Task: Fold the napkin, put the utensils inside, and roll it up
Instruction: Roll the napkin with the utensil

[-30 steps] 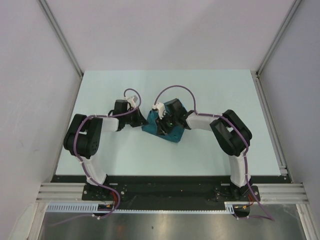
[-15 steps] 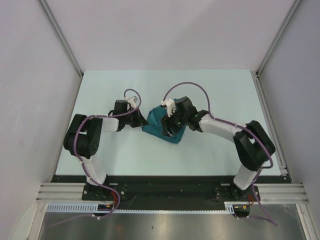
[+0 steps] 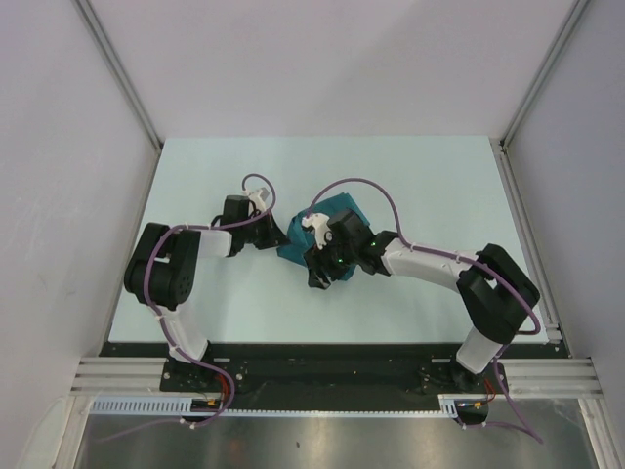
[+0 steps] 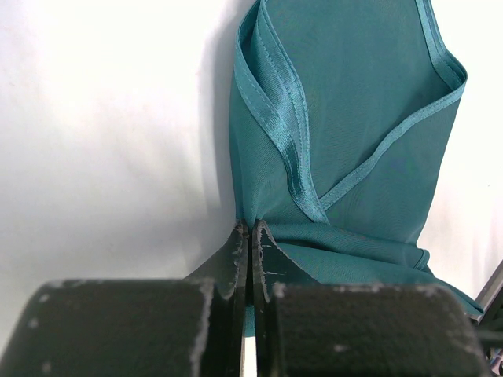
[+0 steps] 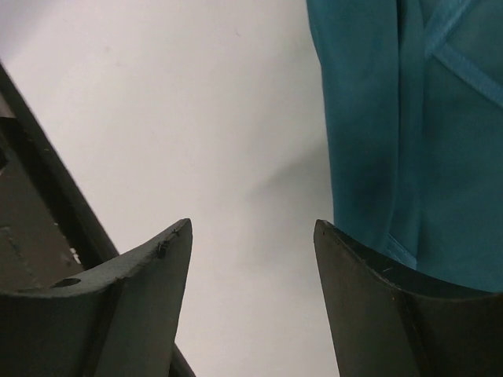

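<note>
The teal napkin (image 3: 337, 211) lies bunched and folded at mid-table, its near part hidden under my right wrist. In the left wrist view its satin-hemmed layers (image 4: 354, 118) spread away from my left gripper (image 4: 250, 228), which is shut on the napkin's near corner. From above, the left gripper (image 3: 281, 239) sits at the cloth's left end. My right gripper (image 5: 251, 228) is open over bare table with nothing between its fingers. The napkin (image 5: 409, 118) lies beside and partly under its right finger. In the top view the right gripper (image 3: 316, 277) hangs at the cloth's near side. The utensils are out of view.
The pale table (image 3: 195, 176) is walled on the left, right and far sides. A black rail (image 3: 332, 350) runs along its near edge. A dark bar (image 5: 39, 188) crosses the left of the right wrist view.
My right gripper has opened and swung to the napkin's near-left side, its arm stretching out. More teal cloth now shows on its far side. The left gripper stayed put, shut.
</note>
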{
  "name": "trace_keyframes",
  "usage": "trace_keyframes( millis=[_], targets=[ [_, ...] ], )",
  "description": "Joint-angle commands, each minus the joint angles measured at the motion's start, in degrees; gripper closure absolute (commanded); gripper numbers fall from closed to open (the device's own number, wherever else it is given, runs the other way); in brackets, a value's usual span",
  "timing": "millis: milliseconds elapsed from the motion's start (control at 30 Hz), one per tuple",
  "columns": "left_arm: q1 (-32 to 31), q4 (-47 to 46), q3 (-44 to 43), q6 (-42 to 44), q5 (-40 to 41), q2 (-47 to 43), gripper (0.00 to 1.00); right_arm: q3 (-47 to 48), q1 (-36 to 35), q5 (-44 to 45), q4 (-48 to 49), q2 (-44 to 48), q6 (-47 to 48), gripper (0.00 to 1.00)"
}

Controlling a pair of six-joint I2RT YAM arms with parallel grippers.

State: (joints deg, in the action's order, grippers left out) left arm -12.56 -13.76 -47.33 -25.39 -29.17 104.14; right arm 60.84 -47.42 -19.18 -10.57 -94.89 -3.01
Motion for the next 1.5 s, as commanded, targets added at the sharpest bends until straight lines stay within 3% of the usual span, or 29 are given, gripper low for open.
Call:
trace_keyframes(
  millis=[0,1200,1467],
  targets=[
    [0.3,1.6,-0.7,1.0,-0.5,0.4,1.0,-0.1,0.2,4.1,-0.9,-2.0,-0.5,0.32],
    [0.5,2.2,-1.4,1.0,-0.7,0.7,1.0,2.0,2.3,9.0,4.1,-9.8,8.5,0.3],
    [0.5,2.3,-1.8,0.7,-1.0,0.8,1.0,1.6,1.1,14.3,3.9,-11.5,9.3,0.31]
  ],
)
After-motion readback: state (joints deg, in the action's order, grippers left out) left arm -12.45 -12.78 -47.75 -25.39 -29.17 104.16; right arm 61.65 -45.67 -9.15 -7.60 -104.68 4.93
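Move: The right hand, open above the near side of the bundle, goes for the near stretch of the napkin's roll, about 5 cm ahead, 2 cm to its right and 8 cm below. The roll's loose end lies some 3 cm ahead and 7 cm right, and the flat rest of the napkin spreads about 12 cm ahead and 5 cm right, both about as low. From the left hand, which pinches the roll's other end, that stretch lies roughly 6 cm back and 9 cm to the right, at its height. The right hand, fingers kept open and tipping about 10 degrees further down, first sinks about 5 cm beside the napkin while drifting some 2 cm to the right, then slides forward about 3 cm nearly level towards the roll and ends by going down a little more and still forward, so that its fingers straddle the roll near the loose end, the far finger touching the crease where roll meets flat cloth. The left hand stays put all the while with its fingers shut on the napkin, still holding the roll's left end down at the table. ##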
